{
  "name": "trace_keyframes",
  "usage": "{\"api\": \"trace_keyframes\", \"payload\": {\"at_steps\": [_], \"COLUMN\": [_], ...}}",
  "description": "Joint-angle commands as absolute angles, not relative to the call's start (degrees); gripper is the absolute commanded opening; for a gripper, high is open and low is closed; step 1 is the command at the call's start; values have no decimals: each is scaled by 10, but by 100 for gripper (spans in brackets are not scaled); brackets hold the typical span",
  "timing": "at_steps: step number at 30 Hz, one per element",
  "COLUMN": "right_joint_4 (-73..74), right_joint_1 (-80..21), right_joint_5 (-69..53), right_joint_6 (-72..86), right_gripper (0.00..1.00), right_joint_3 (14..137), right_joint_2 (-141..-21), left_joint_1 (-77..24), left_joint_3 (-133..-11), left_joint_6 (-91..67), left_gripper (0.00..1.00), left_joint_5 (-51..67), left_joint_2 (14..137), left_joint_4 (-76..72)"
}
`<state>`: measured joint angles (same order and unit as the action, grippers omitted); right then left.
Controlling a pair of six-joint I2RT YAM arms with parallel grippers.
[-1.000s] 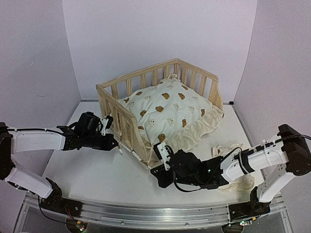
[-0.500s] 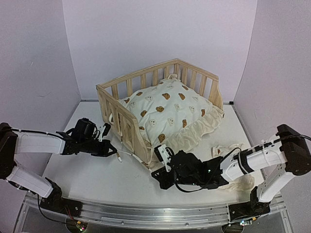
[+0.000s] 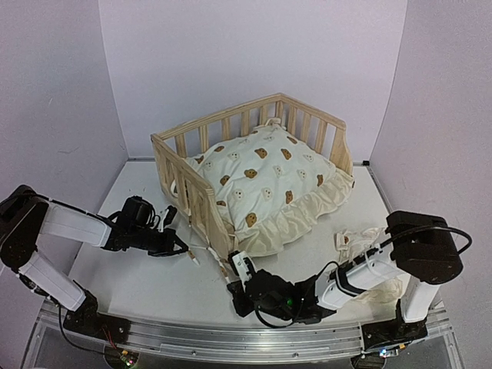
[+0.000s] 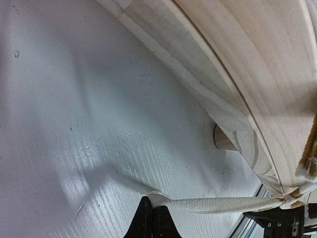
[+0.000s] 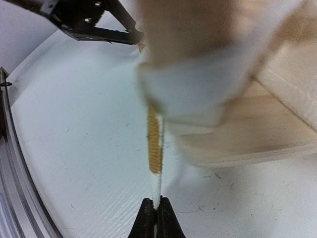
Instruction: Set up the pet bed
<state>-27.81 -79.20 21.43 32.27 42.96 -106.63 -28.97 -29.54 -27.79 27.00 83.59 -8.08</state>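
The pet bed [image 3: 201,201], a pine slatted frame, stands mid-table with a cream bear-print cushion [image 3: 261,177] bulging out of its open front. Two cream ties run out from the bed's near left corner. My left gripper [image 3: 184,253] is low on the table left of that corner, shut on one tie [image 4: 223,203] in the left wrist view, fingertips [image 4: 148,218] pinched together. My right gripper [image 3: 231,280] sits just in front of the corner, shut on the other tie [image 5: 155,144], which has a brown section. The bed's round foot [image 4: 224,139] rests on the table.
A small bear-print pillow [image 3: 358,237] lies on the table right of the bed, and more cream fabric [image 3: 388,290] lies under the right arm. The aluminium rail [image 3: 231,338] runs along the near edge. Purple walls close in the back and both sides.
Both grippers have drawn away from the bed's near corner with their ties: the left one down and toward the near edge, the right one left and nearer the rail. Both ties now stretch out.
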Motion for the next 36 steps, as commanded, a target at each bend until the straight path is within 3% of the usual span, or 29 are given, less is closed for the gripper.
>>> {"api": "trace_keyframes", "payload": {"at_steps": [1, 6, 13, 26, 27, 28, 33, 36], "right_joint_4": [-271, -315, -233, -165, -126, -76, 105, 148], "right_joint_1": [-867, -889, -881, -851, -851, -852, -861, -861], "right_joint_5": [349, 409, 396, 353, 346, 335, 260, 211], "right_joint_6": [222, 153, 44, 44, 63, 88, 225, 266], "right_gripper": [0, 0, 0, 0, 5, 19, 60, 77], "right_joint_3": [456, 459, 586, 617, 618, 622, 558, 506], "right_joint_2": [-1106, -1126, -1216, -1229, -1211, -1191, -1043, -948], "left_joint_1": [-279, -308, -387, -430, -429, -429, -427, -426], "left_joint_3": [-285, -236, -204, -189, -183, -176, -141, -131], "left_joint_6": [-308, -346, -403, -441, -441, -444, -466, -480], "left_gripper": [0, 0, 0, 0, 1, 5, 41, 52], "left_joint_5": [270, 258, 228, 230, 225, 216, 166, 137], "left_joint_2": [842, 796, 828, 877, 865, 846, 733, 672], "left_joint_4": [-129, -153, -217, -282, -282, -279, -221, -180]}}
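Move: Each shut gripper still holds one strap end. From the left hand, the ties' knot is about 6 cm right, 1 cm ahead and 4 cm higher; from the right hand it is roughly 11 cm ahead, 5 cm left and 5 cm higher. The pet bed's near corner stands about 10 cm right of the left hand, level with it, and some 11 cm ahead of the right hand and 1 cm left. Left hand draws its strap about 7 cm back and down, right swings left and down; both let go. ##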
